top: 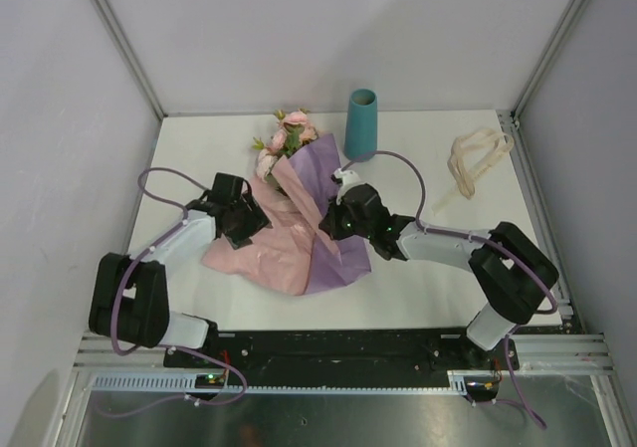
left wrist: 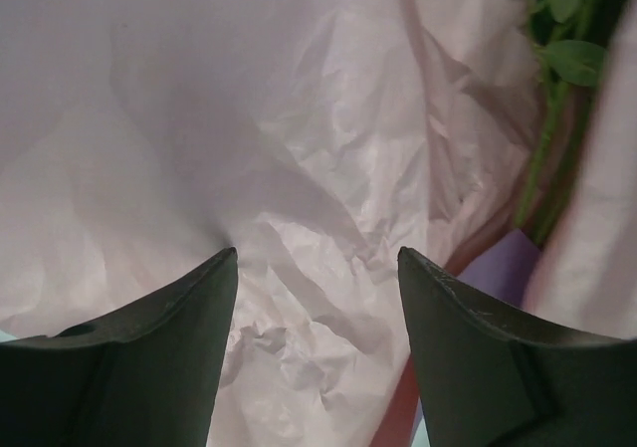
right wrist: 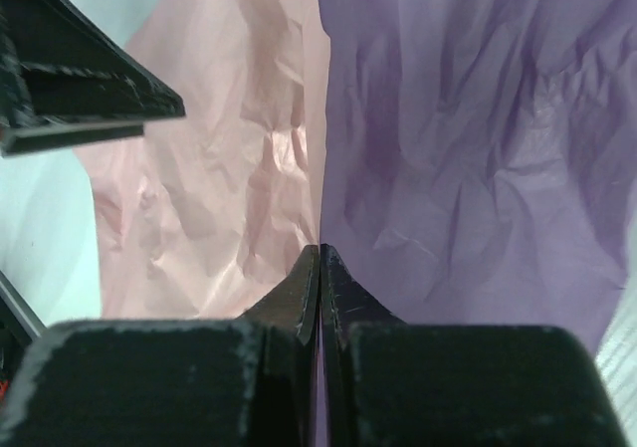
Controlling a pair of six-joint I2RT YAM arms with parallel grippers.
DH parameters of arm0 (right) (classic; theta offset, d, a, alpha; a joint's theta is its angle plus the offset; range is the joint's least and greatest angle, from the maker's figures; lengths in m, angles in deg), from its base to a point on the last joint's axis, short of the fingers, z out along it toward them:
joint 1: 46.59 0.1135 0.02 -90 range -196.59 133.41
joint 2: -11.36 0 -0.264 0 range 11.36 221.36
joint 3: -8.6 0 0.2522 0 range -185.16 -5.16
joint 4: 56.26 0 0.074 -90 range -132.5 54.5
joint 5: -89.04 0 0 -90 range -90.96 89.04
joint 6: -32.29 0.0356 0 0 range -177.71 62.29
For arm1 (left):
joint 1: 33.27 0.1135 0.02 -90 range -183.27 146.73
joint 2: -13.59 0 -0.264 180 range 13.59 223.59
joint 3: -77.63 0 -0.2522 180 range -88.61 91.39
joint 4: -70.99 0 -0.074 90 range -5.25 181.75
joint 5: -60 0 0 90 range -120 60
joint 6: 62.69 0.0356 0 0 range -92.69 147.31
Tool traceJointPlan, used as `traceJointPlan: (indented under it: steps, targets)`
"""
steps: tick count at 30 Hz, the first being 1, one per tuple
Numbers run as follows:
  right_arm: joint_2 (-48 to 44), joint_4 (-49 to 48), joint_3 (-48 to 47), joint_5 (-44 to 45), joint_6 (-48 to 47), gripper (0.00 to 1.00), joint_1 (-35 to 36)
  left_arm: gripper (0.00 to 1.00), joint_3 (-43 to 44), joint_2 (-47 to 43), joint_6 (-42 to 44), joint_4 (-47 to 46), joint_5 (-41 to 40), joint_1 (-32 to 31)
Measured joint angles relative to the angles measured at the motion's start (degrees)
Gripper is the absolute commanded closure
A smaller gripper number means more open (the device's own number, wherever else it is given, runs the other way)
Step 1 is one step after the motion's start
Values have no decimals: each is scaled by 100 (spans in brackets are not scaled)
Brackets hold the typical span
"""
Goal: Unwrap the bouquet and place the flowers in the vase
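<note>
The bouquet (top: 299, 238) lies in the middle of the table, its paper spread half open. One sheet is pink (left wrist: 299, 138) and one is lilac (right wrist: 478, 118). The flowers (top: 289, 133) poke out at the far end, and green stems (left wrist: 549, 138) show inside the wrap. The teal vase (top: 361, 123) stands upright behind, to the right of the roses. My left gripper (left wrist: 317, 258) hovers open just over the pink sheet (top: 239, 253) with nothing between its fingers. My right gripper (right wrist: 320, 250) is shut on the edge of the lilac sheet (top: 338, 253), where it meets the pink one (right wrist: 229, 138).
A cream ribbon (top: 478, 158) lies loose at the back right of the table. Grey walls and metal frame posts close in the back and both sides. My left gripper's black fingers (right wrist: 70, 89) show at the upper left of the right wrist view.
</note>
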Motion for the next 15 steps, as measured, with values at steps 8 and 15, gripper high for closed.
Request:
traceJointPlan:
  steps: [8, 15]
  targets:
    - [-564, 146, 2, 267, -7, 100, -520, 27, -262, 485, -212, -140, -278, 50]
    - [-922, 201, 116, 509, -94, 100, -1384, 26, -363, 546, -330, -221, -393, 197]
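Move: The right hand already grips the wrapper's edge over the flower stems. The bare table this flap is drawn towards lies about 10 cm ahead of it, 13 cm to its right and 8 cm lower. The vase stands some 28 cm ahead and 9 cm right, the flower heads about 28 cm ahead and 11 cm left. Right under the open left hand, about 5 cm down, lies the spread pink paper, its middle 1 cm ahead and 3 cm right. Rightward and forward, rising about 5 cm, the right hand pulls the pinched wrapper edge away from the stems towards the vase side, some 13 cm across, gathering speed and turning nearly 20 degrees clockwise. Meanwhile the left hand, fingers kept open, sinks about 4 cm with a small shift left and comes down onto the pink paper. ##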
